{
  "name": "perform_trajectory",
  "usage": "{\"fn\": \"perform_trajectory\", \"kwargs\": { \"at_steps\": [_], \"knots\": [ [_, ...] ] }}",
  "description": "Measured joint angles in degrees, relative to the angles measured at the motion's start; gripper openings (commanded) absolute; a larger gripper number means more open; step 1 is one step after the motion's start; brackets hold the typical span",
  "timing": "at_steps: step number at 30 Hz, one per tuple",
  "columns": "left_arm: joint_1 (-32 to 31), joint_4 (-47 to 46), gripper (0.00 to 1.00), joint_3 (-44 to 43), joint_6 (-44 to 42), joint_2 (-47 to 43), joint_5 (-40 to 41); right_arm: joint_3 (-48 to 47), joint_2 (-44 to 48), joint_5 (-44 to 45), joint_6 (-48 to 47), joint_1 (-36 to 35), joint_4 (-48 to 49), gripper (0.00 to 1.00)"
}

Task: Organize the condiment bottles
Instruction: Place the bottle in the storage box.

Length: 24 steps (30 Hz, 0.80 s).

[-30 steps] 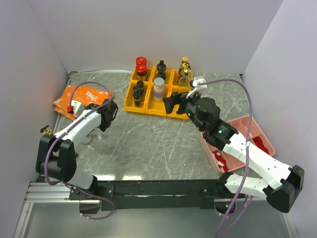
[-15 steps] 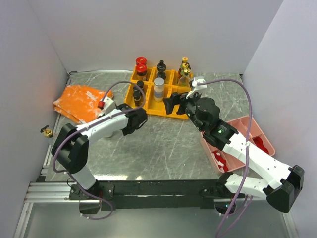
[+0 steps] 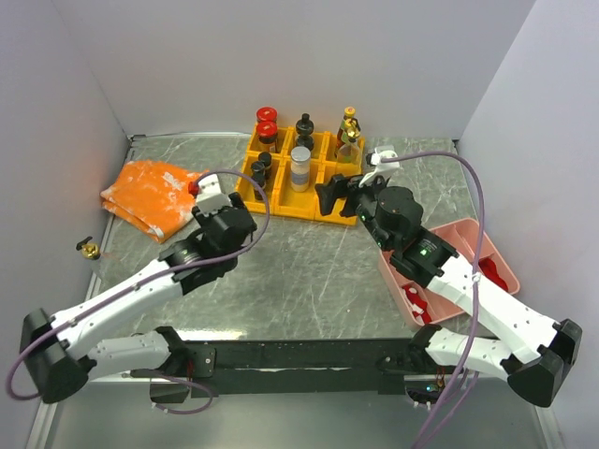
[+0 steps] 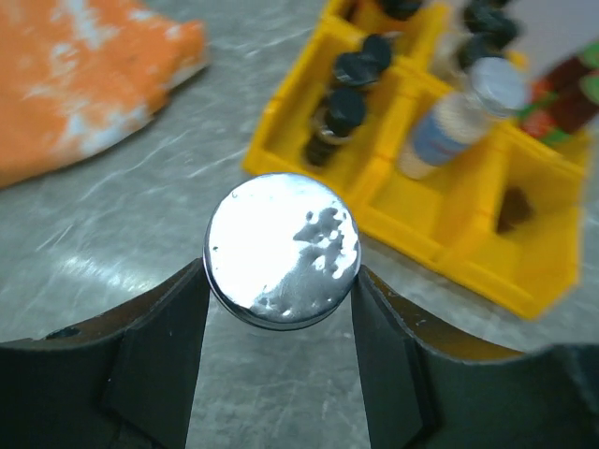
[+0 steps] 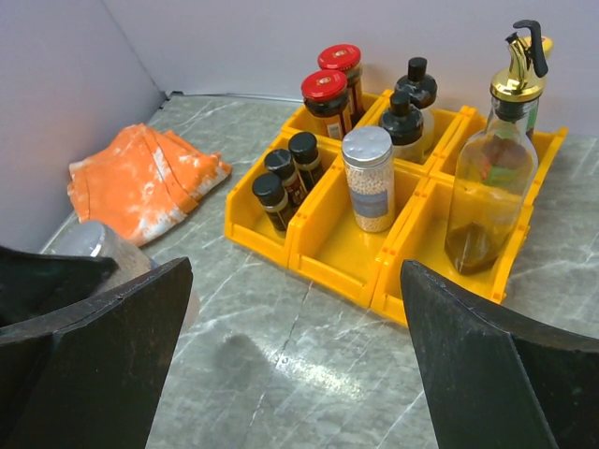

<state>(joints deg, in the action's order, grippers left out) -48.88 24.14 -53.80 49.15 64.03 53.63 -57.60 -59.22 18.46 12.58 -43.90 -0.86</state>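
My left gripper (image 4: 281,274) is shut on a jar with a silver cap (image 4: 281,248), one finger on each side of the cap. In the top view that gripper (image 3: 227,227) is just left of the yellow bins (image 3: 285,201) and covers the jar. The bins hold two red-capped jars (image 3: 267,123), a black-topped bottle (image 3: 304,126), a gold-capped oil bottle (image 5: 491,178), a silver-capped shaker (image 5: 368,178) and three small black-capped bottles (image 5: 285,178). My right gripper (image 5: 295,281) stands wide open and empty in front of the bins, seen in the top view (image 3: 339,194) at their right front corner.
An orange cloth (image 3: 150,192) lies at the left near the wall. A pink tray (image 3: 487,245) with red and white packets sits at the right under my right arm. A small brass-coloured object (image 3: 89,249) lies at the table's left edge.
My left arm has swung from beside the orange cloth rightward to the bins, still shut on the silver-capped jar. The right arm has barely moved.
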Motion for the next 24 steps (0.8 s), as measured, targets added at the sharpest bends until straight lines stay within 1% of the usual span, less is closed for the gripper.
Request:
{"fn": "perform_trajectory", "kwargs": {
  "at_steps": [2,4,8,12,14,18,24],
  "knots": [
    [0.0,-6.1,0.01,1.7,-7.0,-3.4,-3.8,0.1,0.4,0.1,0.0,0.0,-0.4,1.00],
    [0.0,-12.0,0.01,1.7,-13.5,-3.7,-6.7,0.7,1.1,0.1,0.3,0.0,-0.9,1.00],
    [0.0,-20.5,0.01,1.7,-23.7,-0.5,-12.2,1.9,3.2,0.2,0.8,0.0,-2.5,1.00],
    [0.4,-26.7,0.01,1.7,-31.8,3.8,-18.4,3.8,6.4,1.1,1.1,0.0,-4.4,1.00],
    [1.2,-29.7,0.01,1.6,-34.5,5.9,-21.9,5.0,8.3,1.7,1.2,0.0,-5.0,1.00],
    [5.4,-34.1,0.01,-0.1,-37.9,11.3,-29.4,6.9,12.3,1.9,1.5,0.0,-5.8,1.00],
    [10.1,-41.0,0.01,-2.1,-40.2,18.3,-36.9,9.0,17.6,2.1,1.6,0.0,-5.9,1.00]
  ]
}}
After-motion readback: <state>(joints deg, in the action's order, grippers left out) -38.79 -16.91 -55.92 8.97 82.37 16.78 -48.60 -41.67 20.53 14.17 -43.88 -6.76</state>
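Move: The left hand holds the silver-capped bottle; its goal, the front part of the storage box's middle front compartment, lies about 14 cm ahead, 13 cm to the right and 18 cm lower. The white jar already there stands some 18 cm ahead and 14 cm right, the small black-capped jars about 16 cm ahead and 3 cm right, the glass oil bottle roughly 17 cm ahead and 27 cm right. From the right hand that compartment spot is some 13 cm ahead, 8 cm left and 29 cm below. Keeping its pinch on the bottle, the left hand swings it about 10 cm right towards the middle front compartment, rising some 4 cm at first, then easing down about 3 cm as it reaches forward nearly 10 cm, the wrist turning about 35 degrees clockwise and tipping its fingers up closer to level. The right hand, open and empty, draws away from the box, back and to its right about 5 cm each, making room. ##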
